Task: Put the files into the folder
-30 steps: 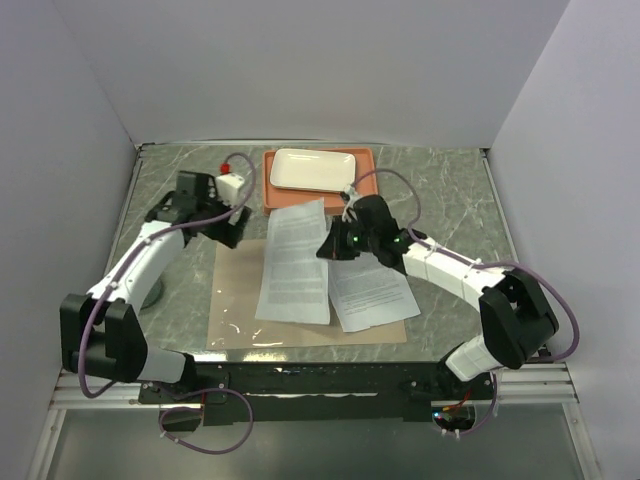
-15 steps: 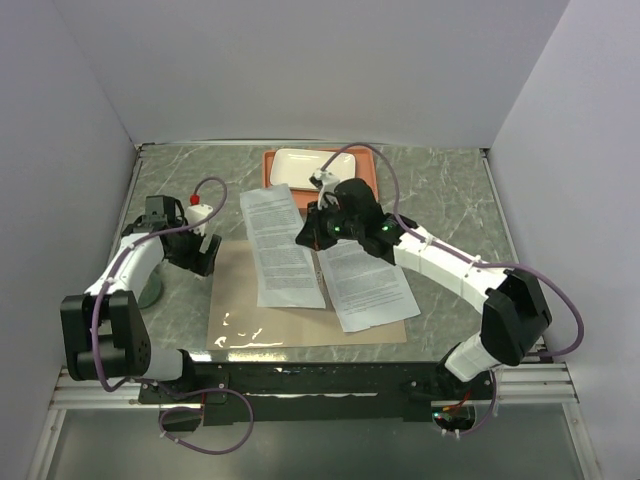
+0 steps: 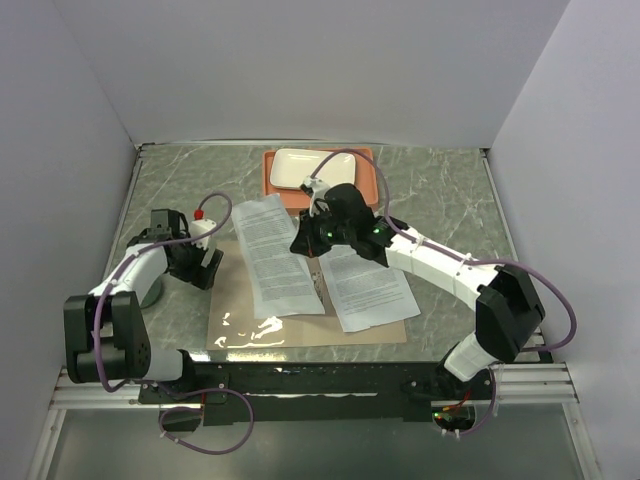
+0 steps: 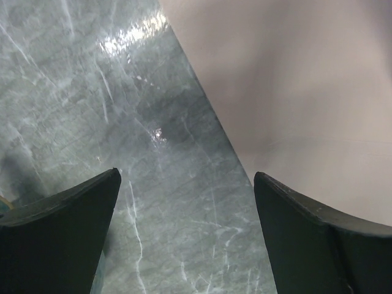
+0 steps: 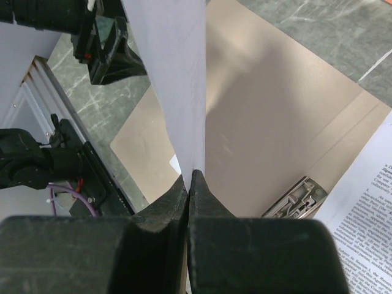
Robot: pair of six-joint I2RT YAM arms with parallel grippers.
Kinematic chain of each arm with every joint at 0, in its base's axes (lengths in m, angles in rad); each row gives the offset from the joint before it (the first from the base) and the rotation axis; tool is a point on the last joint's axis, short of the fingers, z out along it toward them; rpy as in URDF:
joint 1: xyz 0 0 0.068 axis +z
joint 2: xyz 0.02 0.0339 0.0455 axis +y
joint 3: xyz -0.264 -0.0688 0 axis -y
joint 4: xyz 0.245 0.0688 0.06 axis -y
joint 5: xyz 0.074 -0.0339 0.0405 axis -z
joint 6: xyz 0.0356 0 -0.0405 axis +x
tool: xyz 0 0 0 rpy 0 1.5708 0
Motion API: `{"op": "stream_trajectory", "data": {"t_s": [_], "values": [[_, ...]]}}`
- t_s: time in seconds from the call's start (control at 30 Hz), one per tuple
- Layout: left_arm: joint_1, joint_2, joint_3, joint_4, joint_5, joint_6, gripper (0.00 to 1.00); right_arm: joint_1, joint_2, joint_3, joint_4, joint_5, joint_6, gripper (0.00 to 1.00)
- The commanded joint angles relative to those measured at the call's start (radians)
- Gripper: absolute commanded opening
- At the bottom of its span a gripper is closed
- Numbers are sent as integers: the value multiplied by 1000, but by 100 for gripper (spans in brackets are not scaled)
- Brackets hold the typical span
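The tan folder [image 3: 235, 300] lies open on the marble table. One printed sheet [image 3: 275, 258] hangs over the folder's left half, its right edge pinched partway along in my shut right gripper [image 3: 305, 243]. The right wrist view shows that sheet [image 5: 174, 73] edge-on between the closed fingers [image 5: 190, 174], above the folder [image 5: 263, 122] and its metal clip [image 5: 300, 196]. The other sheet [image 3: 370, 290] rests flat on the folder's right half. My left gripper [image 3: 200, 262] stands open and empty beside the folder's left edge [image 4: 306, 92], low over the table.
An orange tray [image 3: 368, 170] holding a white plate [image 3: 300, 168] sits at the back, just behind the right gripper. A glossy plastic pocket [image 3: 245, 325] shines on the folder's near left. Walls close off the left, back and right sides.
The right gripper has carried its sheet leftward, from the folder's middle to over its left half. The left arm has pulled back to the left and lowered beside the folder.
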Motion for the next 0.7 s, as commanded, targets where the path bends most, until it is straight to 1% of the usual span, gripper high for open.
{"op": "stream_trajectory", "data": {"t_s": [0.0,0.33,0.53,0.67], "values": [[3,-33,-24,45,-34,36,98,7,18,-6,70,1,22,0],[6,-88,-53,23,-77,108,96,5,69,-79,137,88,79,0],[4,-104,-68,3,-81,159,96,5,89,-121,183,95,120,0],[4,-114,-114,-23,-95,217,96,5,103,-139,211,96,137,0]]}}
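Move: The right gripper already pinches the right edge of the held file. The folder's left half, where the file is headed, lies centred about 12 cm to this hand's left, 1 cm back and some 18 cm below. On the table under the hand, the folder's clip is about 3 cm right and level with it, the other file about 17 cm right and level. From the left hand, the folder's left half is about 14 cm right and 2 cm back; the green mug is some 14 cm left and 4 cm back. Lower the right gripper about 6.5 cm, almost straight down, towards the folder, keeping the file's edge pinched in the shut fingers and turning the hand slightly clockwise as it sinks; ease to a stop well above the clip. Keep the left gripper open and empty, drift it some 2 cm left towards the mug, and roll its left side up a little. ##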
